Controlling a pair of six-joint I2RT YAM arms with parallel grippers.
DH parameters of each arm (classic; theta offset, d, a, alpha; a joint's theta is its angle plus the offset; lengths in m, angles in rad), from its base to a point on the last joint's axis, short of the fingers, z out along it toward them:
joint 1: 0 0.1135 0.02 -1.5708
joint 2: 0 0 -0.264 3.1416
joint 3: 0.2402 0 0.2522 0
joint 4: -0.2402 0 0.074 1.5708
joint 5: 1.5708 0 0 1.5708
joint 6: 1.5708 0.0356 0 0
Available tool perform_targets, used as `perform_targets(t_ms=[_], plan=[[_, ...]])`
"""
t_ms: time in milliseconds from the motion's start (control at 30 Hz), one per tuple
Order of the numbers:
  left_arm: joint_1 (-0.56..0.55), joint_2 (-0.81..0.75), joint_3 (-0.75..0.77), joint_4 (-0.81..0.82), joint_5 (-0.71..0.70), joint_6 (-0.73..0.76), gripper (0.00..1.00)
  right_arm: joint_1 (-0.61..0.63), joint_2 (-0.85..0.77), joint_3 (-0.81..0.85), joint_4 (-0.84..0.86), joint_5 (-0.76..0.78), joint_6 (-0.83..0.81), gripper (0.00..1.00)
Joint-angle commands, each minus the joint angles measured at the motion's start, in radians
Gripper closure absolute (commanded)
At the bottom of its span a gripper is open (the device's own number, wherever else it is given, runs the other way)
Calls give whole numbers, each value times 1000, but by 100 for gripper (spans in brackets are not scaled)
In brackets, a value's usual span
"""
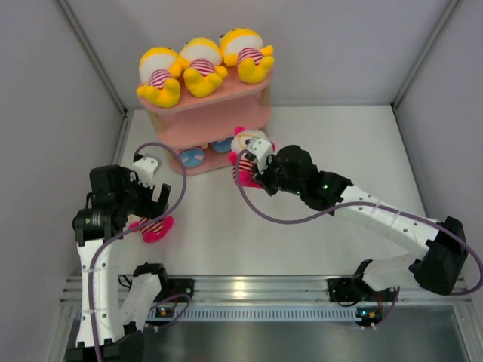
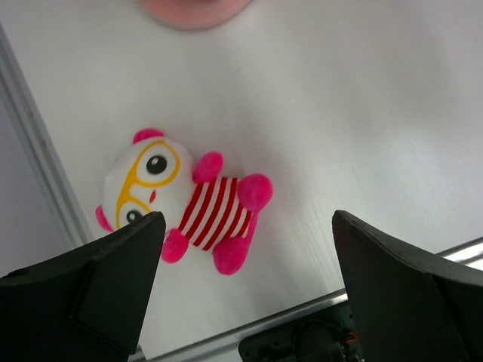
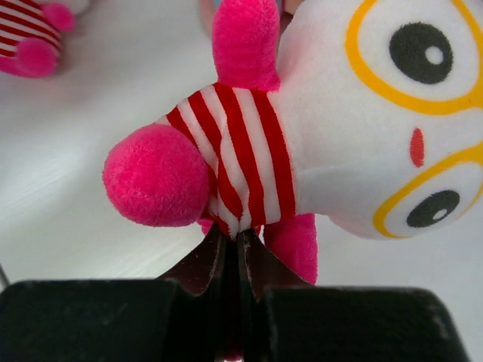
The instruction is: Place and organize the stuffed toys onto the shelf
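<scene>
The pink shelf (image 1: 219, 121) stands at the back. Three yellow toys (image 1: 202, 66) in striped shirts sit on its top board. Blue-bottomed toys (image 1: 192, 157) show on the lowest tier. My right gripper (image 1: 256, 172) is shut on a pink-limbed toy (image 1: 247, 151), pinching its striped shirt (image 3: 240, 162), in front of the shelf's lower right side. My left gripper (image 1: 151, 207) is open above another pink-limbed toy (image 2: 181, 200) that lies on its back on the table; its pink feet show in the top view (image 1: 155, 228).
White walls close in the table at left, right and back. A metal rail (image 1: 264, 290) runs along the near edge, with both arm bases on it. A purple cable (image 1: 177, 192) loops near the left arm.
</scene>
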Motion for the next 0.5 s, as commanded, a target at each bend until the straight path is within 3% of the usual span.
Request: perform_targets(t_ms=[0,167,300,467], plan=[[-3,-13,73,0,243,36,1,69,57,106,71,-83,-37,100],[-3,-3,94,3,490,85,1,126,169,250,73,-109,-51,100],[-3,35,125,14,552,98,1,149,273,360,61,-114,-56,100],[-3,52,128,123,522,15,1,178,356,492,6,-122,-76,100]])
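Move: The pink toy already held in my right fingers lies about 25 cm to the right of my open left hand and some 10 cm ahead, near its height. A second pink toy lies on the table 6 cm left of my left hand, 3 cm ahead and 20 cm down. From my right hand, the left gripper is about 26 cm to the left and 7 cm back, roughly level; the shelf's empty middle board is about 14 cm ahead, 11 cm left and 8 cm lower. I keep the pink toy pinched in my right fingers and carry it about 12 cm left across the shelf's front towards my left gripper, rising slightly and turning counter-clockwise. My left hand comes to meet it, going right and up, some 7 cm across and 5 cm higher, swinging about 20 degrees clockwise with its fingers still wide open and not yet touching the toy. ##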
